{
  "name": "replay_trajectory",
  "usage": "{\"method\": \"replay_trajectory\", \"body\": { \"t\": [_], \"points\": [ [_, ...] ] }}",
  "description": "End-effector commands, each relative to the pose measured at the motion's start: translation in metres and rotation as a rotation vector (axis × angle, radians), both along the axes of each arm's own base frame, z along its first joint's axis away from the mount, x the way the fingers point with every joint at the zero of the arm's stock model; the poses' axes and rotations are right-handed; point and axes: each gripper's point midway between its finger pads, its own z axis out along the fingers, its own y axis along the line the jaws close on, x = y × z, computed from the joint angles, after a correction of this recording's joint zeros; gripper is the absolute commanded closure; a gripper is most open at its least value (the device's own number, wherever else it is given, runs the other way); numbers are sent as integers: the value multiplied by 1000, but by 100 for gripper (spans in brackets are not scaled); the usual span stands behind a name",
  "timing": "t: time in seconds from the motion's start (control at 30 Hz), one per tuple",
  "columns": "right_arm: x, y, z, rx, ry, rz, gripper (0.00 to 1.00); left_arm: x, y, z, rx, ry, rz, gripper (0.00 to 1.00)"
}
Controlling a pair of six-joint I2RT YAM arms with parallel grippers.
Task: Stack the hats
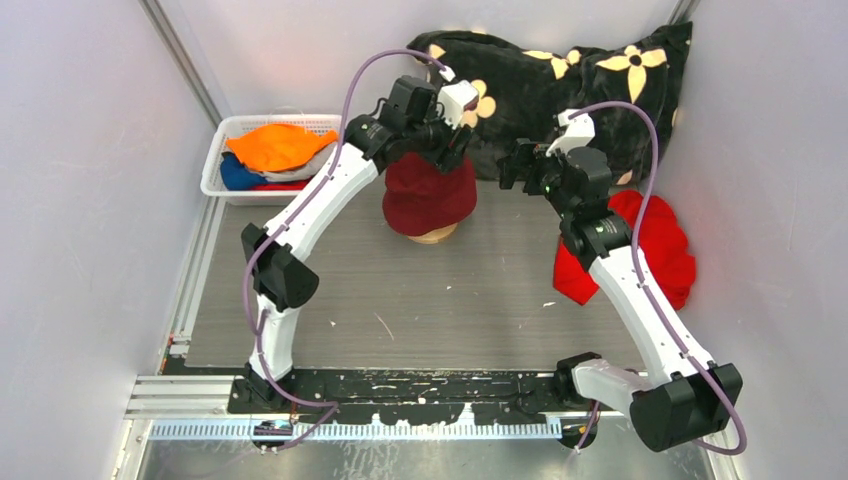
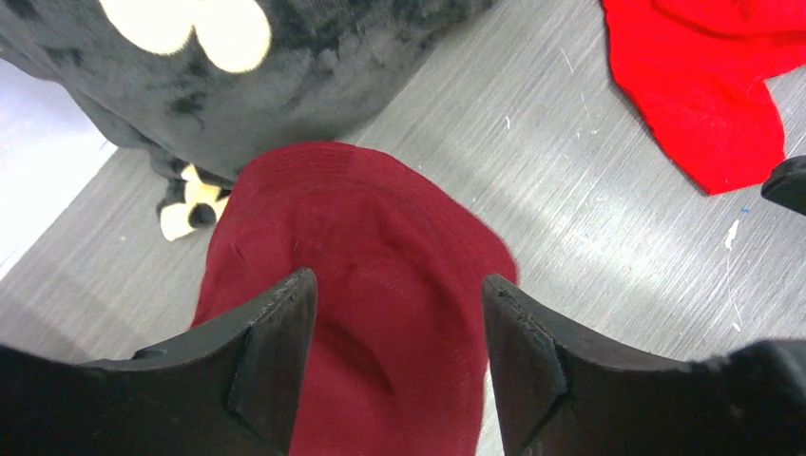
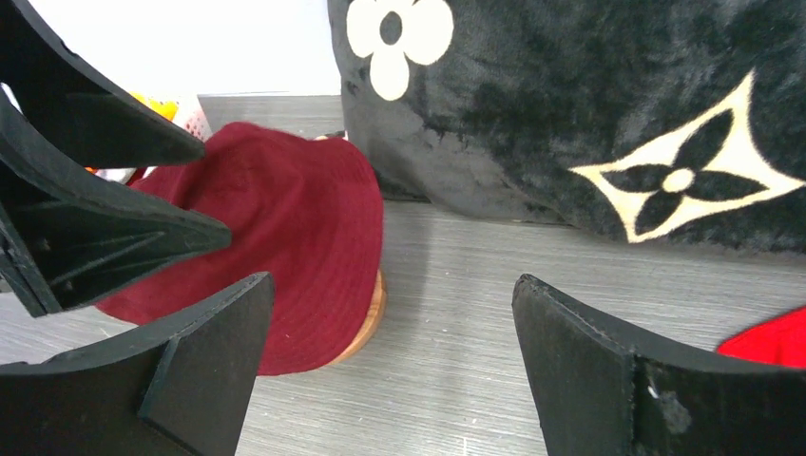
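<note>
A maroon hat (image 1: 430,195) sits over a wooden stand (image 1: 433,236) at the middle back of the mat. My left gripper (image 1: 445,150) hovers just above its crown, open; in the left wrist view the maroon hat (image 2: 380,275) lies below the gap between the spread fingers, and nothing is pinched. My right gripper (image 1: 512,165) is open to the right of the hat, apart from it. The right wrist view shows the maroon hat (image 3: 285,218) on its stand (image 3: 373,313). Orange (image 1: 278,145), pale grey (image 1: 315,160), blue (image 1: 238,175) and red (image 1: 280,185) hats lie piled in a basket.
The white basket (image 1: 215,165) stands at the back left by the wall. A black pillow with cream flowers (image 1: 560,80) leans against the back wall behind both grippers. A bright red cloth bundle (image 1: 660,245) lies at the right under the right arm.
</note>
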Motion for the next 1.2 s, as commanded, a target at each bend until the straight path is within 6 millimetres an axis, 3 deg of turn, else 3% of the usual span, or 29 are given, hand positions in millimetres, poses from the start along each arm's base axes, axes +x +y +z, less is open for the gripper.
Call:
{"method": "replay_trajectory", "body": {
  "t": [0.0,0.2,0.4,0.53,0.57,0.67,0.77,0.97,1.17],
  "points": [
    [6,6,13,45,-54,22,0,-7,0,42,-111,-79,2,35],
    [12,21,-2,85,-17,79,0,-1,34,67,-114,-192,164,34],
    [16,25,-11,90,6,90,0,5,88,84,-205,-291,406,33],
    [15,27,-5,95,-7,108,0,13,149,94,-328,-291,613,33],
    [15,28,-4,95,-8,109,0,22,176,93,-349,-279,683,33],
    [14,28,-1,95,-13,115,0,41,225,80,-349,-232,817,33],
    [14,29,0,93,-13,123,0,59,260,62,-213,-244,932,33],
    [14,31,-1,89,-11,131,0,95,310,13,-137,-204,1059,34],
    [14,30,-1,85,-11,130,0,124,345,-38,-116,-128,1114,34]
  ]
}}
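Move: The orange hat on top of the pile in the basket lies about 38 cm left of the left hand, 9 cm farther out and some 20 cm below it. The grey hat is roughly 31 cm left and 5 cm ahead, the blue hat 47 cm left and 3 cm ahead. The maroon hat on the wooden stand is just under this hand, some 3 cm back and 3 cm left. From the right hand the orange hat is about 56 cm left and 14 cm ahead. After a small dip beside the maroon hat, already let go, the left hand swings some 32 cm left and 11 cm forward to the basket, arching up over the gap and then sinking towards the orange hat. It turns about 60 degrees counter-clockwise, fingers staying part-open and touching nothing there yet. The empty, wide-open right hand sinks and eases left by 3 cm or so. ##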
